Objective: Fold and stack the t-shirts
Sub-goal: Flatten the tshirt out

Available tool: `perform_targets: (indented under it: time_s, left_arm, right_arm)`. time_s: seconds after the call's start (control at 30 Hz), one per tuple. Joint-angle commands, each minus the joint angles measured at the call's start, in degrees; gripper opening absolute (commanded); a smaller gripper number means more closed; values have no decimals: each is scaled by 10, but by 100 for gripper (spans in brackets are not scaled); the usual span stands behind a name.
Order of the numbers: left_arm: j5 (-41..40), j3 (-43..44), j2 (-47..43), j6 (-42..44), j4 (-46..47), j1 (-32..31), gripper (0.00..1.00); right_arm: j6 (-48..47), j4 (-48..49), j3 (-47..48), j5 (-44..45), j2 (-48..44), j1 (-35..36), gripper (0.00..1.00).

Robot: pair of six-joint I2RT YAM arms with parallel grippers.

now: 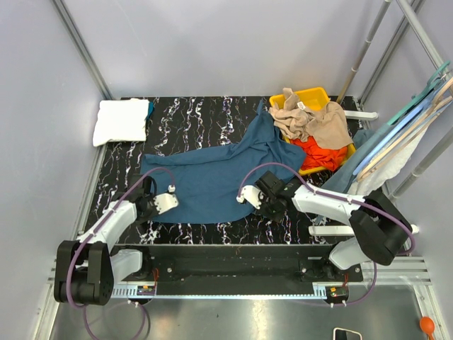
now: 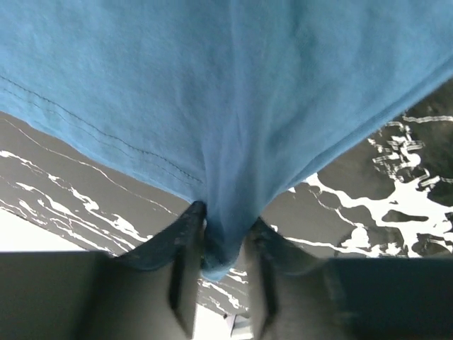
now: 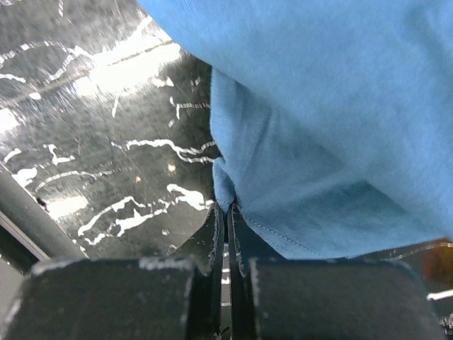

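Observation:
A large teal-blue t-shirt (image 1: 212, 177) lies spread and rumpled across the black marbled table (image 1: 212, 117). My left gripper (image 1: 174, 201) is at its near left corner. In the left wrist view that gripper (image 2: 225, 227) is closing on a bunched fold of the blue cloth (image 2: 233, 106). My right gripper (image 1: 243, 200) is at the shirt's near right edge. In the right wrist view it (image 3: 228, 209) is shut on the hemmed edge of the cloth (image 3: 333, 120). A folded white t-shirt (image 1: 122, 120) lies at the back left.
A yellow bin (image 1: 315, 93) at the back right holds a tan t-shirt (image 1: 315, 120) and a red-orange one (image 1: 322, 152). Pale blue and beige hangers (image 1: 403, 134) lean at the right. Metal frame posts and grey walls surround the table.

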Motion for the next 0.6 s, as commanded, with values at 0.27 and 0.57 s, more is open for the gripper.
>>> perform_targets:
  time_s: [0.27, 0.57]
  left_arm:
    - [89, 52, -92, -97, 30, 3, 0]
    - [118, 147, -199, -166, 3, 3, 0]
  right_arm:
    - [21, -65, 61, 61, -71, -1, 0]
    - [46, -90, 123, 80, -137, -1, 0]
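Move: The shirt's near left corner lies right between the left hand's pads; its far left corner is about 20 cm straight ahead of that hand, and the white folded pile some 34 cm ahead and 7 cm left. The right hand already has the near right hem pinched at its tips. From the right hand, the orange cloth lies roughly 20 cm ahead and 16 cm right, the yellow bin about 27 cm ahead and 14 cm right. Creeping barely a centimetre forward at table level, the left hand finishes shutting its fingers on the shirt's near left corner, then rises about 12 cm while going some 6 cm forward and a little left, fingertips swinging forward about 30 degrees. The right hand keeps its pinch on the near hem and follows later, up about 8 cm and slightly forward. ##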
